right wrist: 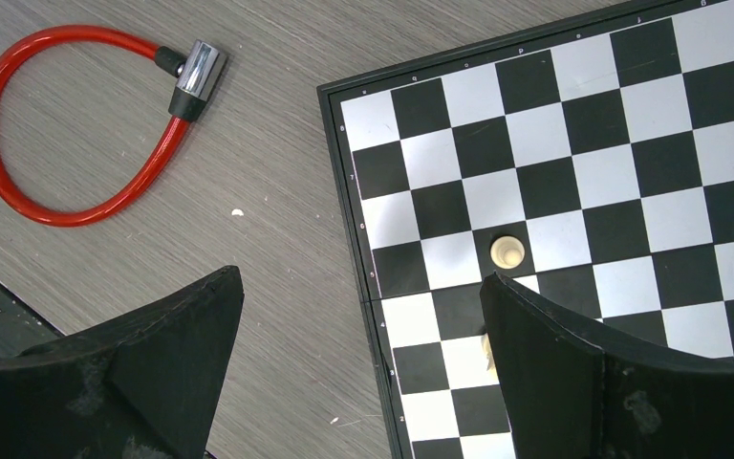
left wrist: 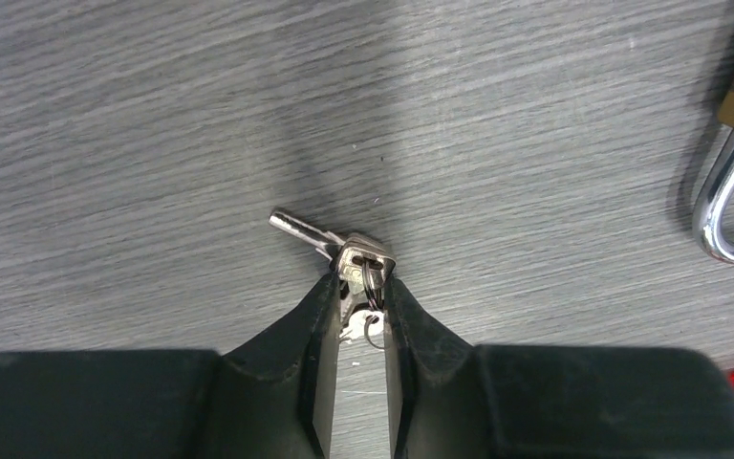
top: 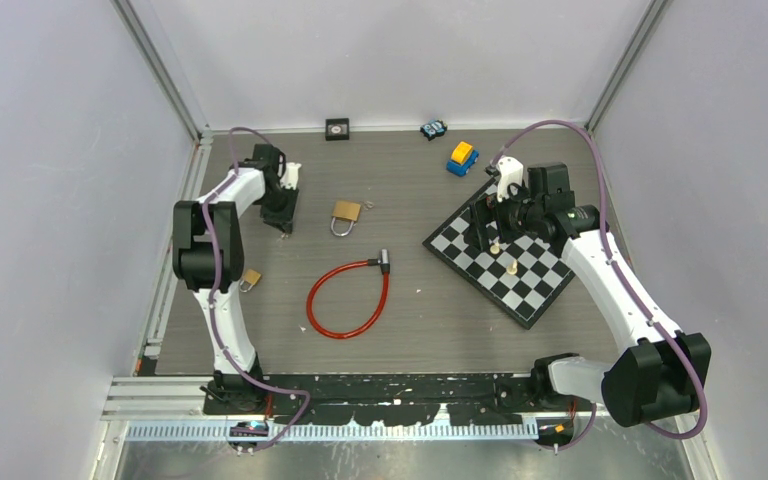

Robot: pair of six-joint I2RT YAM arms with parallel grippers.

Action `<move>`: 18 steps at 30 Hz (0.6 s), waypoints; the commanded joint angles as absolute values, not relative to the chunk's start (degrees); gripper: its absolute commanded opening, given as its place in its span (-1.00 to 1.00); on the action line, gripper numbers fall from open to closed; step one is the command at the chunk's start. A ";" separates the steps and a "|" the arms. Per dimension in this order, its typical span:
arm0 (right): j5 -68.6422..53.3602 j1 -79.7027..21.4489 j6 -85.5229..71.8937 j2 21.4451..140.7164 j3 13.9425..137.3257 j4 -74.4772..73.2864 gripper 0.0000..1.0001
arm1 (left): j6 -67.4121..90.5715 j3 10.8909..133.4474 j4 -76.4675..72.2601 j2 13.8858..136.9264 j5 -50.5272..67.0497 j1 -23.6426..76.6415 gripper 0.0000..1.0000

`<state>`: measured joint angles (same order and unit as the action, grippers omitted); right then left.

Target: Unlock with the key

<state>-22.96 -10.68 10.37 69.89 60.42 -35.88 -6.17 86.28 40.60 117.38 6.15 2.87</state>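
Note:
A small bunch of silver keys (left wrist: 356,260) on a ring lies on the grey table, one blade (left wrist: 296,228) pointing up-left. My left gripper (left wrist: 358,285) is down over it, its fingertips pressed against the key head from both sides. In the top view the left gripper (top: 282,222) stands at the back left of the table. The brass padlock (top: 345,212) lies just right of it, its steel shackle (left wrist: 722,215) showing at the right edge of the left wrist view. My right gripper (right wrist: 359,277) hangs wide open and empty over the chessboard's edge (right wrist: 368,229).
A red cable lock (top: 348,300) lies mid-table, its barrel (right wrist: 196,69) in the right wrist view. A second small padlock (top: 251,278) sits by the left arm. The chessboard (top: 530,290) carries pawns (right wrist: 507,251). A toy car (top: 462,157) and a black box (top: 337,128) sit at the back.

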 commanded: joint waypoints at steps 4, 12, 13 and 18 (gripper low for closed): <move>-22.85 -10.90 10.98 70.11 61.26 -35.73 1.00 | -5.57 85.70 38.29 115.78 9.21 2.61 -0.70; -22.85 -10.90 10.91 70.49 61.26 -35.75 1.00 | -6.17 83.91 35.87 110.48 12.03 2.56 -1.00; -22.93 -10.90 10.90 70.57 61.26 -35.77 1.00 | -6.39 83.85 35.88 109.91 12.59 2.63 -1.00; -23.02 -10.90 10.82 70.62 61.26 -35.77 1.00 | -8.39 82.80 37.41 106.36 17.01 2.63 -1.00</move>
<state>-22.96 -10.68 10.39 70.63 60.42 -36.03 -6.81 83.72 38.13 111.98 11.73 2.85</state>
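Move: The keys lie practically at the left fingertips, between the pads and about 1 cm below. From that hand the larger padlock is some 14 cm to the right and 4 cm farther out; the small padlock is about 9 cm to the left and 11 cm back; the middle of the red cable lock's loop is roughly 15 cm to the right and 16 cm back. From the idle right hand the keys are about 41 cm to the left, 9 cm ahead and 17 cm lower. The left fingertips, already around the keys at the table, squeeze nearly shut on them. Still low, the hand begins to edge to the right, towards the larger padlock, then rises with increasing speed, ending about 3 cm higher and 1.5 cm to the right, with only a slight tilt. At the end the closed tips are at the end of one key's blade. ##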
